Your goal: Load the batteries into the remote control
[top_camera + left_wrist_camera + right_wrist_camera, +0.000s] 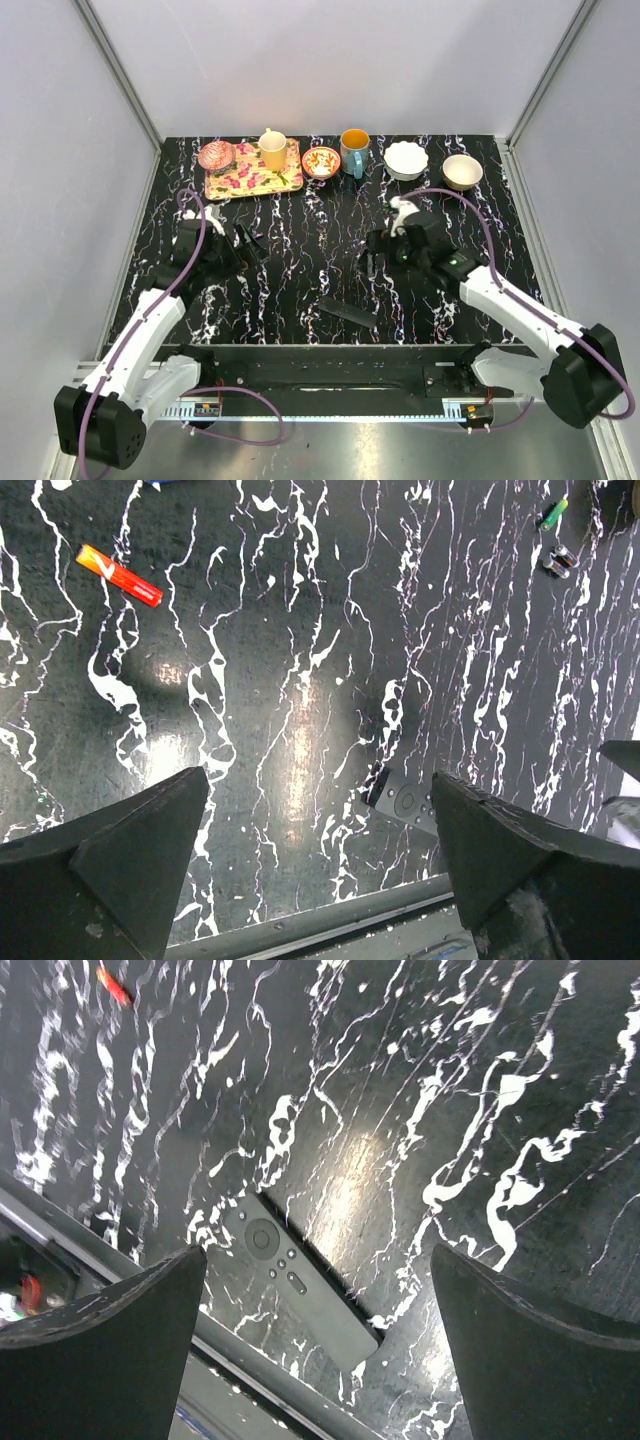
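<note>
The remote control (348,313) is a slim black bar lying flat near the table's front edge, between the two arms. In the right wrist view it (300,1290) lies button side up, below and between the open fingers. In the left wrist view only its button end (405,802) shows, by the right finger. An orange-red battery (120,575) lies on the table to the far left, and a green-tipped battery (551,515) to the far right. A red battery (113,985) shows in the right wrist view. My left gripper (250,243) (320,785) is open and empty. My right gripper (372,258) (315,1255) is open and empty, above the remote.
At the back stand a floral tray (252,180) with a yellow cup (272,150), a pink dish (216,155), a patterned bowl (321,161), an orange-and-blue cup (354,150), a white bowl (406,159) and a beige bowl (462,171). A metal rail (330,925) borders the front edge.
</note>
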### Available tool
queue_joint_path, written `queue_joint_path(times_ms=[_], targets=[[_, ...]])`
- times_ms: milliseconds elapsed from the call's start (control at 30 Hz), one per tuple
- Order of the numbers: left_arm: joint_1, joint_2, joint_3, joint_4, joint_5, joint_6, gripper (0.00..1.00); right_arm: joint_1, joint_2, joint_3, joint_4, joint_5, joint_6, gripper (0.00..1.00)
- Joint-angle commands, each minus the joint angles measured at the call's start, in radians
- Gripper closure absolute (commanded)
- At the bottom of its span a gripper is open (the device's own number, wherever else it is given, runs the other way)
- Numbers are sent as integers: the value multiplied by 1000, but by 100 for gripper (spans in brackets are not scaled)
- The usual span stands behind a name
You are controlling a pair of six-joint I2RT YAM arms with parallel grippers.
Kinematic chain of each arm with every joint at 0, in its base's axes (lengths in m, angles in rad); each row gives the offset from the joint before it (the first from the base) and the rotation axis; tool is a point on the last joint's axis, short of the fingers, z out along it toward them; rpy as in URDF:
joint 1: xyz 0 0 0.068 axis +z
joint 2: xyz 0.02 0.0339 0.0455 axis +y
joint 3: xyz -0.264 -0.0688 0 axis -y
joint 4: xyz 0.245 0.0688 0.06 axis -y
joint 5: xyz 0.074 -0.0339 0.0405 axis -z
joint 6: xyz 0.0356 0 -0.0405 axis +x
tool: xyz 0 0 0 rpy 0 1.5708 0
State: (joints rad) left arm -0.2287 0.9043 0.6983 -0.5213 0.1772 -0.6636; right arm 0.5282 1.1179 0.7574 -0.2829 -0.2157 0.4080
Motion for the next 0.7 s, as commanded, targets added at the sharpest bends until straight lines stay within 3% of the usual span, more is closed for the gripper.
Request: queue_joint_path(times_ms=[0, 33, 167, 267, 500, 667], targets=[[0, -41, -40, 70, 63, -19, 1, 188, 78, 100, -154, 241, -121, 0], [0, -50, -49, 95, 79, -19, 1, 278, 107, 115, -174, 310, -139, 0], [-14, -76, -98, 148, 130, -21, 1, 384, 279, 184, -263, 397, -166, 0], [-32, -97, -126, 172, 151, -13, 1, 432, 304, 178, -260, 412, -170, 0], [-60, -116, -149, 173, 162, 4, 1, 475, 355, 184, -251, 403, -179, 0], [-61, -130, -166, 172, 159, 4, 1, 492, 396, 177, -234, 369, -181, 8]])
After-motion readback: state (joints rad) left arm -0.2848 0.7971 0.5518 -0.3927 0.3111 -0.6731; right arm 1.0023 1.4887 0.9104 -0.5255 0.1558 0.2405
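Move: The remote control lies about 7 cm back, 5 cm to the left and roughly 12 cm below the open right gripper; from the left gripper it is about 10 cm back, 21 cm to the right and as far below. The table around it is clear: the red battery sits some 14 cm farther out and 27 cm left of the remote, the green battery about 29 cm farther out and 11 cm right of it. Bring the right gripper down about 9 cm, back 7 cm and some 4 cm left towards the remote, sweeping left first and then sinking. Tip the fingers more steeply down on the way, with a counter-clockwise turn, and keep them open, still short of a grasp. Ease the open left gripper about 3 cm right and slightly less back. ##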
